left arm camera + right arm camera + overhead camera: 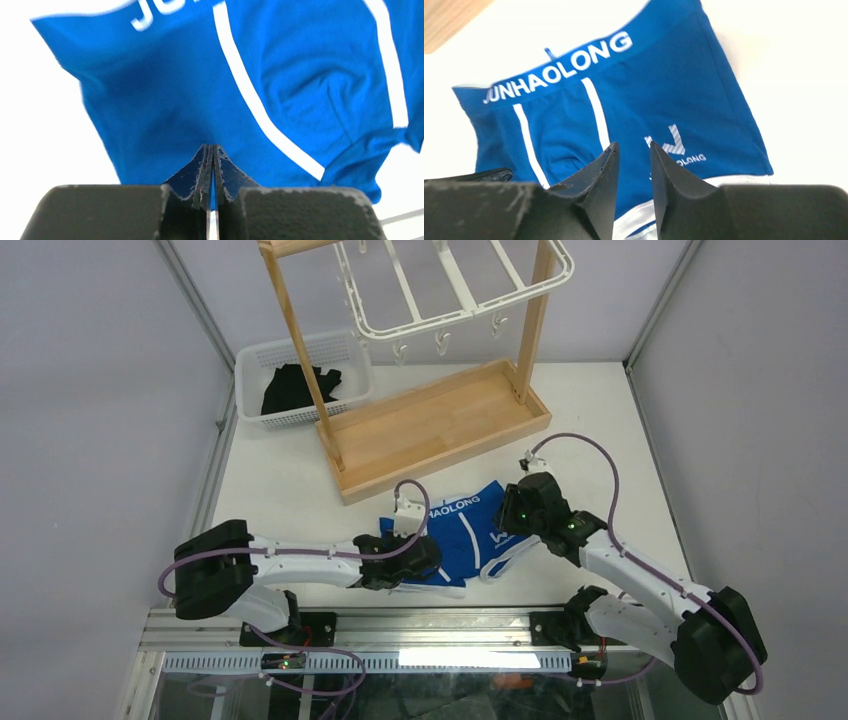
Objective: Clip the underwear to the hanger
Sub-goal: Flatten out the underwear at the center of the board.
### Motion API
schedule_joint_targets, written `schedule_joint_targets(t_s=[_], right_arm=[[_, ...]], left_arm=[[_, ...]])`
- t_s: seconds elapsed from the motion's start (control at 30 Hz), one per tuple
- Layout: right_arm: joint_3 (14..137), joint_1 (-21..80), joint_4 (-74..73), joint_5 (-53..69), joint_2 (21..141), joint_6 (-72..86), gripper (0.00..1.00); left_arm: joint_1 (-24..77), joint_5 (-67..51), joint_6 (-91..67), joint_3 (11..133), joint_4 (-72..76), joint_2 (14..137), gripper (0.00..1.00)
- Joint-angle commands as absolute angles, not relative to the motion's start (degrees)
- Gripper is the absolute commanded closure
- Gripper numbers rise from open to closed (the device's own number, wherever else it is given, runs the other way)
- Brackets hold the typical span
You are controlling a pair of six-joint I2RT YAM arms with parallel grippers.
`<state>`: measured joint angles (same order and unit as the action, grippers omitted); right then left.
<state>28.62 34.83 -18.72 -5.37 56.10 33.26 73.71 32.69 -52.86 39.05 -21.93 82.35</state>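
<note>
The bright blue underwear point(465, 525) lies spread flat on the white table in front of the wooden rack, its lettered waistband toward the rack. My left gripper point(418, 562) sits at its near-left edge. In the left wrist view its jaws point(210, 147) are pressed together to a thin slit, tips low over the blue fabric point(165, 100), with no fold visible between them. My right gripper point(515, 510) hovers at the right side. Its fingers point(634, 147) stand slightly apart above the cloth point(644, 100), nothing between them. The white hanger point(470, 308) hangs from the rack at the top, small clips point(441, 340) dangling.
The wooden rack's tray base point(440, 425) stands just beyond the underwear, with two upright posts. A white basket point(352, 360) holding a black garment point(295, 388) sits at the back left. Bare table point(280, 480) lies left of the underwear. Grey walls close both sides.
</note>
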Motion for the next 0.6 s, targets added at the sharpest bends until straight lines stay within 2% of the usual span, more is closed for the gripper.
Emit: schedule_joint_targets(t_s=[0.0, 0.33, 0.57], right_arm=[[35.37, 33.84, -15.15, -6.1, 58.9, 26.55, 0.68], [41.26, 28.18, -6.92, 0.47, 74.69, 21.72, 0.9], [43.68, 26.38, -5.11, 2.15, 81.28, 20.25, 0.93]], left_arm=[[68.4, 34.5, -47.65, 46.41, -28.26, 79.68, 0.95], [60.39, 33.85, -39.52, 42.05, -18.64, 75.2, 1.0], [57.48, 31.52, -37.47, 39.12, -12.62, 75.74, 1.0]])
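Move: Ahead and to the left of the left hand, about 9 cm out and 8 cm across, lies the waistband's left corner, just a centimetre or so below it. The waistband's right corner is some 9 cm ahead of the right hand, 2 cm to its right and 5 cm down. Beyond the underwear, the wooden tray's middle is about 26 cm straight ahead of the left hand, and 18 cm ahead and 12 cm left of the right hand. Lifting off the lower part of the underwear, the shut left hand arcs some 7 cm forward, drifting left, towards the waistband's left end, up almost 5 cm and then starting to sink. The right goes forward about 8 cm towards the other waistband corner, rising briefly, then sinking as its part-open fingers almost close. ##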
